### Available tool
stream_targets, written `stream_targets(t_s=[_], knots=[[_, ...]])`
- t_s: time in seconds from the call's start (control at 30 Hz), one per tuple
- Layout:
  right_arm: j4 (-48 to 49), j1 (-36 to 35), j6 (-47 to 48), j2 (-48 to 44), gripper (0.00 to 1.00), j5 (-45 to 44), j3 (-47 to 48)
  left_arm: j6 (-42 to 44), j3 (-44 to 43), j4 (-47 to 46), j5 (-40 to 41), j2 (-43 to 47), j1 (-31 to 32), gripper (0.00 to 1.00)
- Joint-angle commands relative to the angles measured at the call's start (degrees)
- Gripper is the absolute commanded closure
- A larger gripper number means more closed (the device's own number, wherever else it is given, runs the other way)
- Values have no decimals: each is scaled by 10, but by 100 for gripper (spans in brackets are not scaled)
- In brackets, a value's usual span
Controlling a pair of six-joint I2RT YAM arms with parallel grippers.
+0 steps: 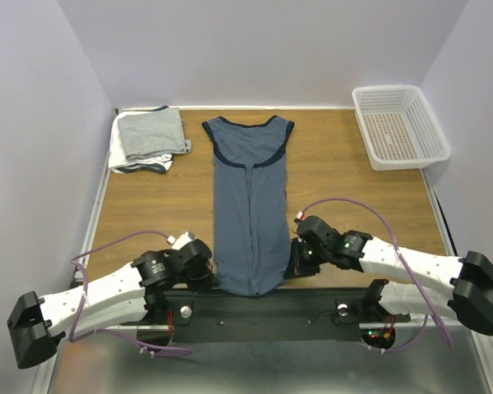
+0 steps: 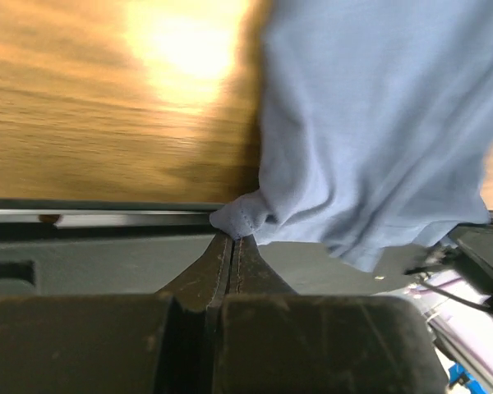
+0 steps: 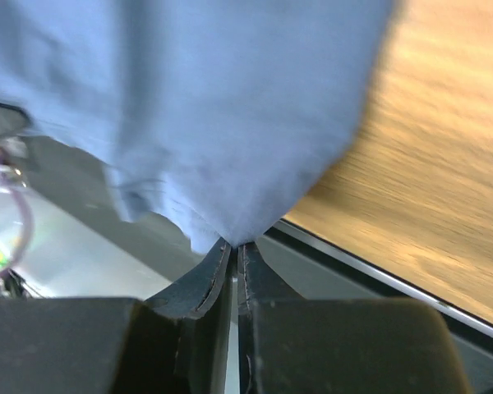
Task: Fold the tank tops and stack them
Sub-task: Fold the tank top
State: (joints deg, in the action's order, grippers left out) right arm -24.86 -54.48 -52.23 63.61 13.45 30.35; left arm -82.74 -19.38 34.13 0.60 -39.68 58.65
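Observation:
A slate-blue tank top (image 1: pixel 250 205) with navy trim lies lengthwise down the middle of the wooden table, folded narrow, neck at the far end and hem at the near edge. My left gripper (image 1: pixel 210 271) is shut on the hem's left corner; in the left wrist view the black fingers pinch a fold of the blue cloth (image 2: pixel 240 220), with the left gripper (image 2: pixel 232 238) at the table's metal edge. My right gripper (image 1: pixel 292 264) is shut on the hem's right corner, where the blue cloth (image 3: pixel 230 123) comes to a point between the tips of the right gripper (image 3: pixel 235 245).
A folded pile of grey and white tank tops (image 1: pixel 148 139) sits at the far left of the table. A white perforated basket (image 1: pixel 398 125) stands at the far right. The metal table rail (image 2: pixel 107 217) runs along the near edge under both grippers.

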Motion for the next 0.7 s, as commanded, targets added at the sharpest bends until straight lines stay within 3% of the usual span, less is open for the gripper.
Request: stream_targets(t_s=[0.0, 0.2, 0.5, 0.67], knots=[[-9, -5, 14, -22, 92, -45, 67, 48, -82, 23, 87, 0, -6, 100], [-28, -5, 18, 10, 95, -122, 134, 145, -151, -3, 107, -51, -76, 100], [-34, 35, 66, 108, 96, -220, 236, 309, -194, -130, 43, -142, -250, 100], [-33, 68, 95, 148, 96, -268, 297, 349, -241, -187, 25, -207, -280, 100]])
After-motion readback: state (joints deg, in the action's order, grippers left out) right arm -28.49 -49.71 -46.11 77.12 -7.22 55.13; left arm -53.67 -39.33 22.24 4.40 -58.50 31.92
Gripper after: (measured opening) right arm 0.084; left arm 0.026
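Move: Between the two hands, the tank top's hem is already pinched at its corners. The neckline up the shirt, the way the hem is carried, lies about 34 cm ahead and 9 cm right of the left hand, and roughly 31 cm ahead and 12 cm left of the right hand. The folded stack sits some 43 cm ahead and 19 cm left of the left hand; the white basket is about 45 cm ahead and 35 cm right of the right hand. All lie slightly below the hands. Lifting the hem off the near table edge, both hands swing forward over the tank top's body towards its neckline, the left about 17 cm, the right nearer 14 cm. Most of the 7 to 8 cm rise comes early, then the travel flattens. Both keep their pinch while the fingertips tilt up and forward some 20 degrees. ##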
